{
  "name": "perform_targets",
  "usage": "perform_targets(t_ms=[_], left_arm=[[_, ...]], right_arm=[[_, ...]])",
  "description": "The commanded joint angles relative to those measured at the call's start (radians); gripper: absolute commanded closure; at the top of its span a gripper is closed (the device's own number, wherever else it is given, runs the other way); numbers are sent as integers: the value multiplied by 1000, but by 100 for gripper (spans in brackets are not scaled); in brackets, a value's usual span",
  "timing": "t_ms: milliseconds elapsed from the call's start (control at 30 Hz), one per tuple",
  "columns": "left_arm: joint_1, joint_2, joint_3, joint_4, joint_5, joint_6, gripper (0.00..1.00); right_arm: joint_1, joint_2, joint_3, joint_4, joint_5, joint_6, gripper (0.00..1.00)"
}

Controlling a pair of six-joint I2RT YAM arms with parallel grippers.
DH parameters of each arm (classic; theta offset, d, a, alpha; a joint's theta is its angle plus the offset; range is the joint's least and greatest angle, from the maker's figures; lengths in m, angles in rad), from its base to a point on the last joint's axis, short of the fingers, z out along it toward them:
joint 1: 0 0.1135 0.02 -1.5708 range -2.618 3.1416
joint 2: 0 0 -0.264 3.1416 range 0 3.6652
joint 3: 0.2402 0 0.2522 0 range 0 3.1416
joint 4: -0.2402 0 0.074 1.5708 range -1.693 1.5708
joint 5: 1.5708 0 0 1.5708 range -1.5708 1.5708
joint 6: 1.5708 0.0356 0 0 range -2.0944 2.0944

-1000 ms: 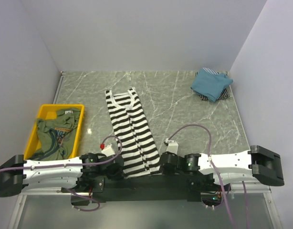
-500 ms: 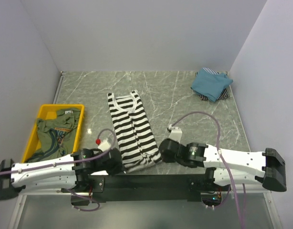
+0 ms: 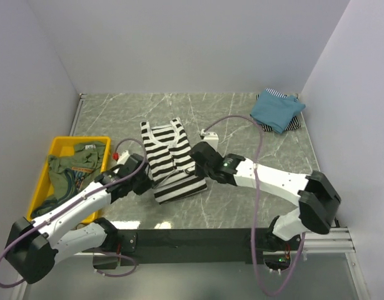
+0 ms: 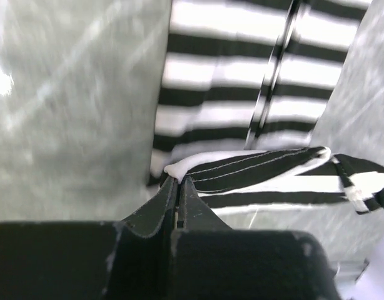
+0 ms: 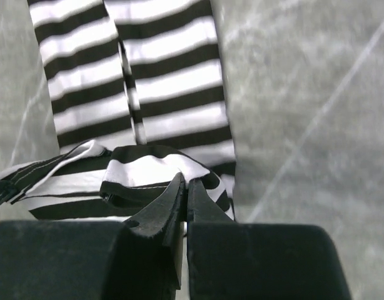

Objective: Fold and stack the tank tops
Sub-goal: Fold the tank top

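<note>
A black-and-white striped tank top (image 3: 170,159) lies mid-table, its lower half lifted and doubled back over the upper half. My left gripper (image 3: 144,181) is shut on the hem's left corner (image 4: 173,172). The right gripper (image 3: 197,157) is shut on the hem's right corner (image 5: 186,175). Both hold the hem (image 4: 273,169) just above the striped cloth below. An olive-green tank top (image 3: 70,172) lies crumpled in the yellow bin (image 3: 42,181). At the far right corner a folded teal-blue tank top (image 3: 276,111) rests on a folded pinstriped one (image 3: 271,94).
The yellow bin stands at the table's left edge, close to my left arm. White walls close in the table on the left, back and right. Grey marble tabletop (image 3: 261,156) shows between the striped top and the folded stack.
Both grippers have carried the striped top's hem away from the near edge toward the back, folding the lower half over the upper. The arms have stretched out over the table.
</note>
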Motion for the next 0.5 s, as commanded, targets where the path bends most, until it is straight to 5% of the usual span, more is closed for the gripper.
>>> perform_targets(t_ms=[0,467], left_arm=[[83,42,61,120,11,144,99],[303,296,146,358,69,243,99]], right_arm=[[-40,69,89,100,9,-90,100],[-137,395,369,154,-65,-171,100]])
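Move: Some 26 cm ahead of the left hand, 2 cm to its left and 7 cm lower, lies the striped tank top's left shoulder strap; the right strap is about 22 cm ahead of the right hand, 8 cm left and 11 cm down. The yellow bin sits roughly 32 cm left of the left hand and 3 cm farther out. From the right hand, the folded stack is about 26 cm ahead and 36 cm right. Sweeping forward together, both hands carry the pinched hem end over the striped tank top towards its neckline, about 10 cm and nearly level. The right also drifts some 5 cm left and the left hand 3 cm left, slowing as they go; both grippers stay shut on the cloth and the wrists hardly turn. ##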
